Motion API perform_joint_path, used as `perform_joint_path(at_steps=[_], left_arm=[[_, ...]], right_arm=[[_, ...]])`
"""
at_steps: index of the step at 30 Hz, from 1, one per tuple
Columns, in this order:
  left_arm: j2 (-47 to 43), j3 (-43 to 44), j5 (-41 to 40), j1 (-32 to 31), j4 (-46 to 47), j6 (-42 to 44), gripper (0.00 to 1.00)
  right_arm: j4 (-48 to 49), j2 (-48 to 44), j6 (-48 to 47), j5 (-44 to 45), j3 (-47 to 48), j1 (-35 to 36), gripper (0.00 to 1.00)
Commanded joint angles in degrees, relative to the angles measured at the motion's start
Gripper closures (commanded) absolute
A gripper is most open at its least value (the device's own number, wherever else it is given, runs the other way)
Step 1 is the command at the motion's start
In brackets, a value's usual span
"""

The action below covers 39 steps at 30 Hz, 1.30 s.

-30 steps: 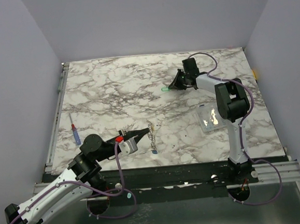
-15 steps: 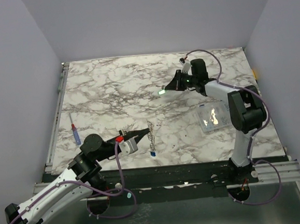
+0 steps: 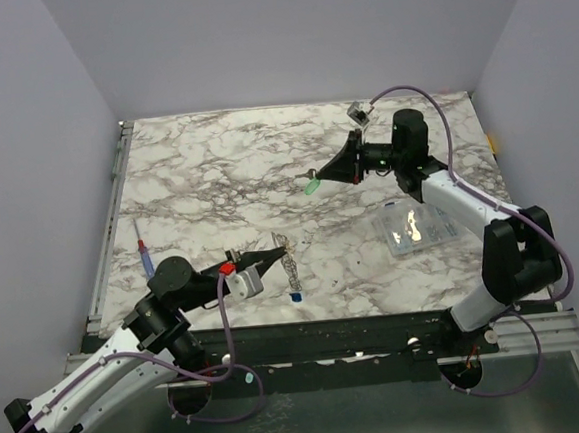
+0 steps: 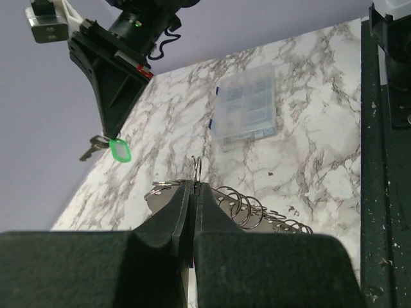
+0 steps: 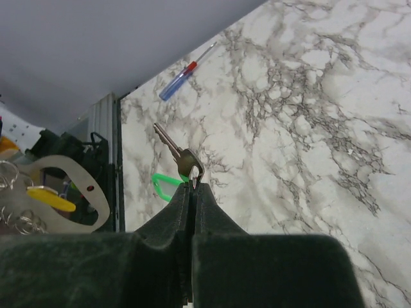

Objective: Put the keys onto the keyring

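Observation:
My left gripper (image 3: 275, 250) (image 4: 194, 186) is shut on the keyring (image 4: 198, 168). This is a silvery metal loop with several small rings (image 4: 257, 210) and a fine chain (image 3: 291, 268). A blue key (image 3: 295, 297) hangs at the chain's near end above the table. My right gripper (image 3: 323, 177) (image 5: 192, 187) hangs over the far middle of the table. It is shut on a metal key (image 5: 185, 158) with a green tag (image 5: 164, 187) (image 3: 312, 187). A yellow key (image 5: 47, 199) lies across the oval loop (image 5: 82, 187) at the left of the right wrist view.
A small clear plastic box (image 3: 416, 227) (image 4: 246, 104) lies on the marble table (image 3: 216, 172) under the right arm. A red-and-blue screwdriver (image 3: 146, 258) (image 5: 180, 79) lies near the table's left edge. Grey walls close in the table on three sides.
The right arm has swung out and lifted the green key off the table, carrying it slightly nearer. The left gripper has shifted a little with the keyring, so the chain has moved.

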Motion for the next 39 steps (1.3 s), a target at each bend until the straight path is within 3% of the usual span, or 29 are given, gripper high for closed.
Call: perform_joint_path(at_steps=[1, 3, 9, 14, 22, 28, 39], left_arm=[[-1.7, 4.7, -0.6, 0.0, -4.6, 3.7, 1.00], [-2.0, 4.6, -1.4, 0.0, -5.5, 4.3, 1.00], [-2.1, 4.2, -0.6, 0.0, -5.8, 3.3, 1.00], [-2.7, 5.7, -1.4, 0.0, -8.5, 3.2, 1.00], [-3.3, 9.5, -2.3, 0.0, -14.4, 4.1, 1.00], [-1.8, 14.7, -3.2, -0.1, -20.5, 6.8, 1.00], [2.1, 16.4, -0.2, 0.0, -23.6, 11.1, 1.00]], right_arm=[[-7.9, -3.7, -5.5, -4.8, 1.3, 1.2, 0.99], [-10.7, -4.7, -5.8, -1.3, 1.0, 1.4, 0.99], [-15.3, -7.2, -8.2, -5.4, -0.9, 4.9, 1.00], [-31.0, -7.5, -17.6, -4.1, 5.2, 9.3, 0.99], [-38.9, -12.1, -20.7, -10.7, 6.5, 11.6, 0.99], [-59.9, -8.7, -33.4, -17.1, 17.6, 12.8, 0.99], [-71.6, -5.7, -41.7, -16.4, 20.1, 20.9, 0.99]])
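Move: Back toward the base from the right hand, which already grips the key with its green tag, the keyring is pinched in the left fingertips: about 20 cm back, 9 cm to the left and perhaps 2 cm higher. The clear parts box lies on the table level with the right hand, some 25 cm to its right and 24 cm below. From the left hand, the key is about 20 cm ahead, 8 cm right and slightly lower. Carrying the key back some 20 cm towards the keyring, the right hand keeps its grip, drifts a little left, rises about 5 cm late on and swings nearly 40 degrees counter-clockwise until its fingers point left and back. The left hand keeps pinching the ring, bobs up and down twice, ends about 2 cm higher and farther left, and tips its fingertips down some 10 degrees. ##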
